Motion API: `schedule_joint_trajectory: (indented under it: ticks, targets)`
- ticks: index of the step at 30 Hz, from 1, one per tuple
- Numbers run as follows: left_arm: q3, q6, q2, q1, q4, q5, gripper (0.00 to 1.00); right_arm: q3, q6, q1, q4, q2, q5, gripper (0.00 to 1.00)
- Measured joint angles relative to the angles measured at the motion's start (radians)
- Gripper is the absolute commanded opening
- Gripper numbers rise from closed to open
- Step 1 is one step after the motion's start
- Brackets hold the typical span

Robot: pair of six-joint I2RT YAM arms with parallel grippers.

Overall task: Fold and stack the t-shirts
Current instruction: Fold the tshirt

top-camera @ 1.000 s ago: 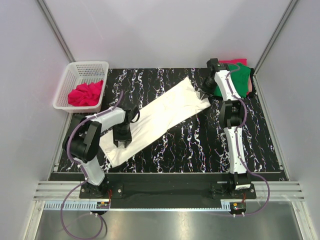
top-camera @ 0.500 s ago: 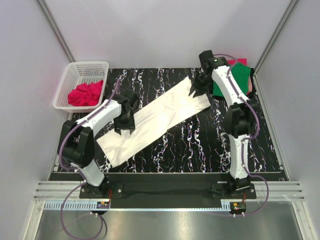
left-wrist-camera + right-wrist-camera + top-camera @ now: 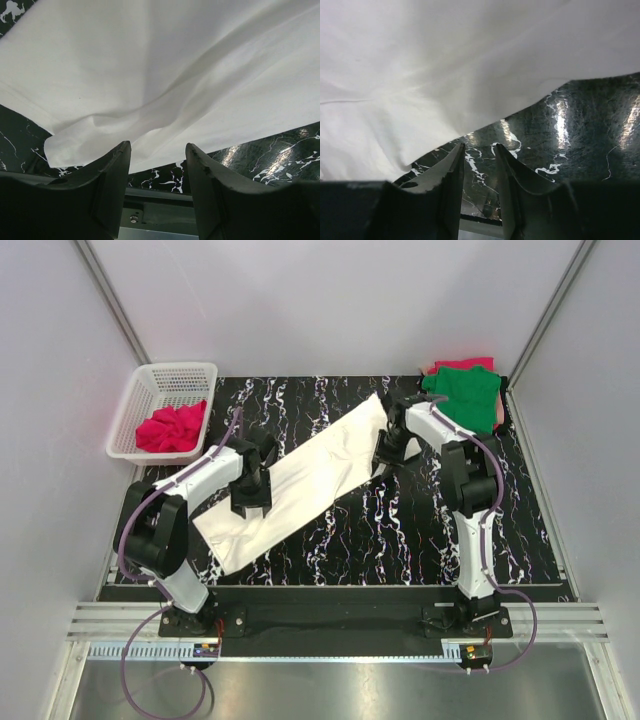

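Observation:
A white t-shirt (image 3: pixel 300 480), folded into a long strip, lies slantwise on the black marbled table (image 3: pixel 400 530). My left gripper (image 3: pixel 250 504) hovers over its near-left half, open, with nothing between the fingers (image 3: pixel 112 170); the white cloth (image 3: pixel 160 75) fills that wrist view. At the strip's far right end sits my right gripper (image 3: pixel 383 457), open by a narrow gap and empty, its tips (image 3: pixel 479 150) just off the cloth's edge (image 3: pixel 445 75). A green t-shirt (image 3: pixel 466 394) lies at the back right on top of a pinkish-red one (image 3: pixel 432 369).
A white plastic basket (image 3: pixel 160 375) stands off the table's back left corner and holds a crumpled pinkish-red cloth (image 3: pixel 170 428). Grey walls and metal posts close in the back and both sides. A black bar and the arm bases run along the near edge.
My right arm has swung across the white strip's right end toward the strip's front edge, its jaws opening. The left gripper rose and settled back over the strip.

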Motion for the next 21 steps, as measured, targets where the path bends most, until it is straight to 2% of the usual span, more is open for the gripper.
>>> schedule_joint_trajectory:
  ticks: [10,18,21]
  targets:
    - [-0.005,0.006,0.001,-0.001,0.034,0.019,0.53,0.265,-0.048,0.000,0.010,0.043,0.014,0.39]
    - [-0.017,0.022,0.043,-0.002,0.041,0.023,0.54,0.390,-0.064,0.000,-0.028,0.231,0.056,0.40]
    - [-0.017,0.027,0.062,-0.002,0.045,0.023,0.53,0.449,-0.068,-0.002,-0.046,0.249,0.073,0.39]
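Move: The part of the t-shirt's right end that the right hand goes for is about 9 cm ahead of it, 1 cm left and 2 cm below. The shirt's near right corner is some 6 cm ahead and 7 cm right, the green t-shirt roughly 21 cm ahead and 17 cm right. The left hand has the shirt's left part straight below, about 5 cm down; the near left corner lies some 12 cm back and 6 cm left. The right fingertips come down on the t-shirt's right part: from the near edge the hand hops forward, up about 5 cm and down again, ending roughly 9 cm farther out, fingers tilted some 10 degrees more outward and still partly open. The left hand, fingers half open, hovers over the left part, then sinks about 2 cm towards the cloth. ##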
